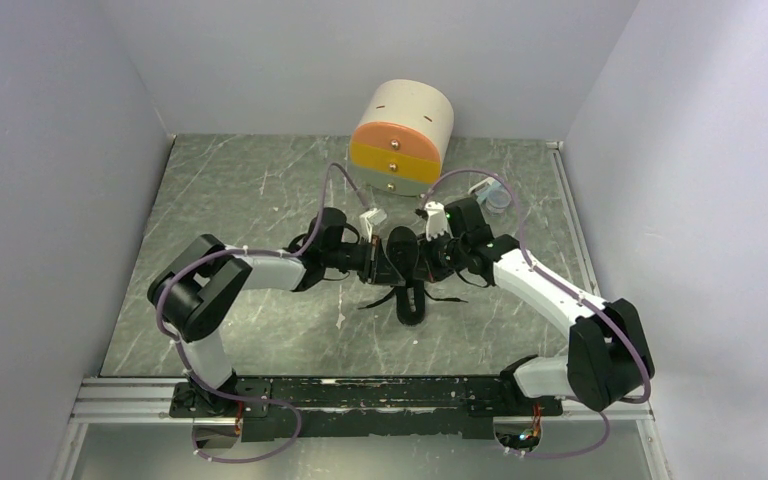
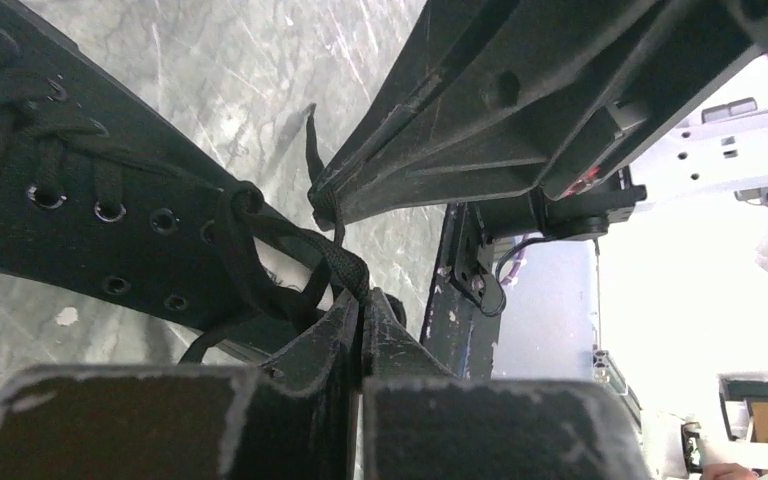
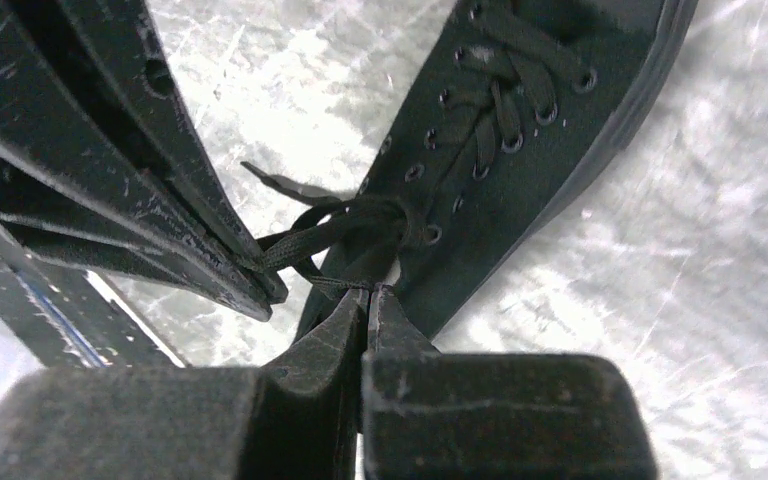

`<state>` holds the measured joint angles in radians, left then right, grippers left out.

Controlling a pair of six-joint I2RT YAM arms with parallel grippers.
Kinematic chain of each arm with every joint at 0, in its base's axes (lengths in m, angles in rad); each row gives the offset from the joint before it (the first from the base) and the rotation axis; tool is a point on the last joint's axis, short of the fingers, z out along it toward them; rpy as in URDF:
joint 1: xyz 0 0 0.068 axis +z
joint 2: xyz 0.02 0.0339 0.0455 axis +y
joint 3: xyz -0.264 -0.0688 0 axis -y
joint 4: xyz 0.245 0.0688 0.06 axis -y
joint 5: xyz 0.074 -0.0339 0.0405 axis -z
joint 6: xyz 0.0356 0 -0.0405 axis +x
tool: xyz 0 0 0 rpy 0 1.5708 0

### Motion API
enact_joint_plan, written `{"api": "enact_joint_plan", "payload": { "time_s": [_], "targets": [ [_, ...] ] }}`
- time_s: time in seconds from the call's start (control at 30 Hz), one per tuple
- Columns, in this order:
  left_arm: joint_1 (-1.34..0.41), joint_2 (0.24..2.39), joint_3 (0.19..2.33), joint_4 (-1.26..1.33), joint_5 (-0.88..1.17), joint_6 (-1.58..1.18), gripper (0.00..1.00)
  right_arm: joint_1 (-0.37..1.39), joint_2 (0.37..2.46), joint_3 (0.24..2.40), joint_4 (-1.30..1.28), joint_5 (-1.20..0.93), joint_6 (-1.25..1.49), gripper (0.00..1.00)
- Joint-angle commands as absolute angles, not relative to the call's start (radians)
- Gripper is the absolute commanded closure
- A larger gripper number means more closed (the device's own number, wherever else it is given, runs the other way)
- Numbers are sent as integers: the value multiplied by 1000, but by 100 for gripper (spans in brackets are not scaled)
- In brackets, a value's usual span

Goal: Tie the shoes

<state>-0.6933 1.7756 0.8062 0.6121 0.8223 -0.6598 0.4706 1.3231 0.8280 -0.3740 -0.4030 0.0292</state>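
Note:
The black shoe lies in the middle of the marble table, with both grippers meeting just above it. Seen from the left wrist, the shoe shows its eyelets, and my left gripper is shut on a strand of black lace. My right gripper comes in from above, shut on another strand. In the right wrist view, the right gripper pinches the lace right beside the shoe. The left gripper holds the lace where it crosses. Loose lace ends trail on the table.
A round cream drawer box with orange and yellow drawer fronts stands at the back, just behind the grippers. A small pale object lies at the back right. Grey walls enclose the table on three sides, and the arms' mounting rail runs along the near edge.

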Motion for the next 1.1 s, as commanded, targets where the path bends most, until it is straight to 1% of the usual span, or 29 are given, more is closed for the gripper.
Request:
{"api": "enact_joint_plan", "payload": {
  "time_s": [0.0, 0.13, 0.3, 0.4, 0.43, 0.53, 0.67, 0.9, 0.93, 1.0, 1.03, 1.07],
  "targets": [
    [-731, 1746, 813, 556, 766, -586, 95, 464, 1331, 834, -473, -372, 235, 100],
    [-773, 1707, 798, 455, 676, -508, 95, 464, 1311, 778, -457, -352, 274, 100],
    [-825, 1688, 781, 322, 581, -445, 95, 457, 1329, 774, -486, -340, 268, 100],
    [-841, 1666, 761, 306, 540, -438, 95, 453, 1318, 764, -463, -345, 271, 100],
    [-842, 1658, 753, 306, 529, -442, 94, 450, 1316, 761, -453, -352, 269, 100],
    [-842, 1646, 744, 305, 507, -458, 83, 447, 1312, 758, -432, -356, 261, 100],
    [-842, 1618, 744, 309, 484, -479, 70, 445, 1309, 765, -432, -367, 237, 100],
    [-839, 1524, 781, 155, 431, -420, 51, 445, 1312, 768, -429, -410, 222, 100],
    [-838, 1513, 790, 122, 418, -406, 46, 446, 1310, 765, -424, -422, 226, 100],
    [-832, 1486, 807, 72, 412, -380, 9, 445, 1307, 757, -408, -437, 229, 100],
    [-827, 1474, 815, 51, 409, -363, 4, 445, 1307, 754, -405, -440, 229, 100],
    [-821, 1465, 823, 31, 406, -353, 3, 445, 1308, 753, -404, -438, 229, 100]
  ]
}}
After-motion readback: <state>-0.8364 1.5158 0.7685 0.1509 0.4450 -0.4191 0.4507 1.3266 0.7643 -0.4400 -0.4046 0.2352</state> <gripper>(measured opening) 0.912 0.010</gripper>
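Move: The laced knot above the shoe opening is roughly 3 cm ahead of the left hand, 2 cm to its right and 4 cm below; the shoe opening's middle is about 2 cm back from that hand, 2 cm right and 5 cm lower. From the right hand, the knot lies about 3 cm ahead, 3 cm left and 4 cm down; the opening's middle is about 2 cm back, 3 cm left and 5 cm down. Back and down together, the left hand carries its pinched lace loop about 4 cm towards the heel and 5 cm lower, dipping its fingertips some 15 degrees, then opens wide to let go and draws up and left about 3 cm. The right hand, keeping its lace pinched, also goes 3 cm back and down, turning slightly, then holds nearly still. ##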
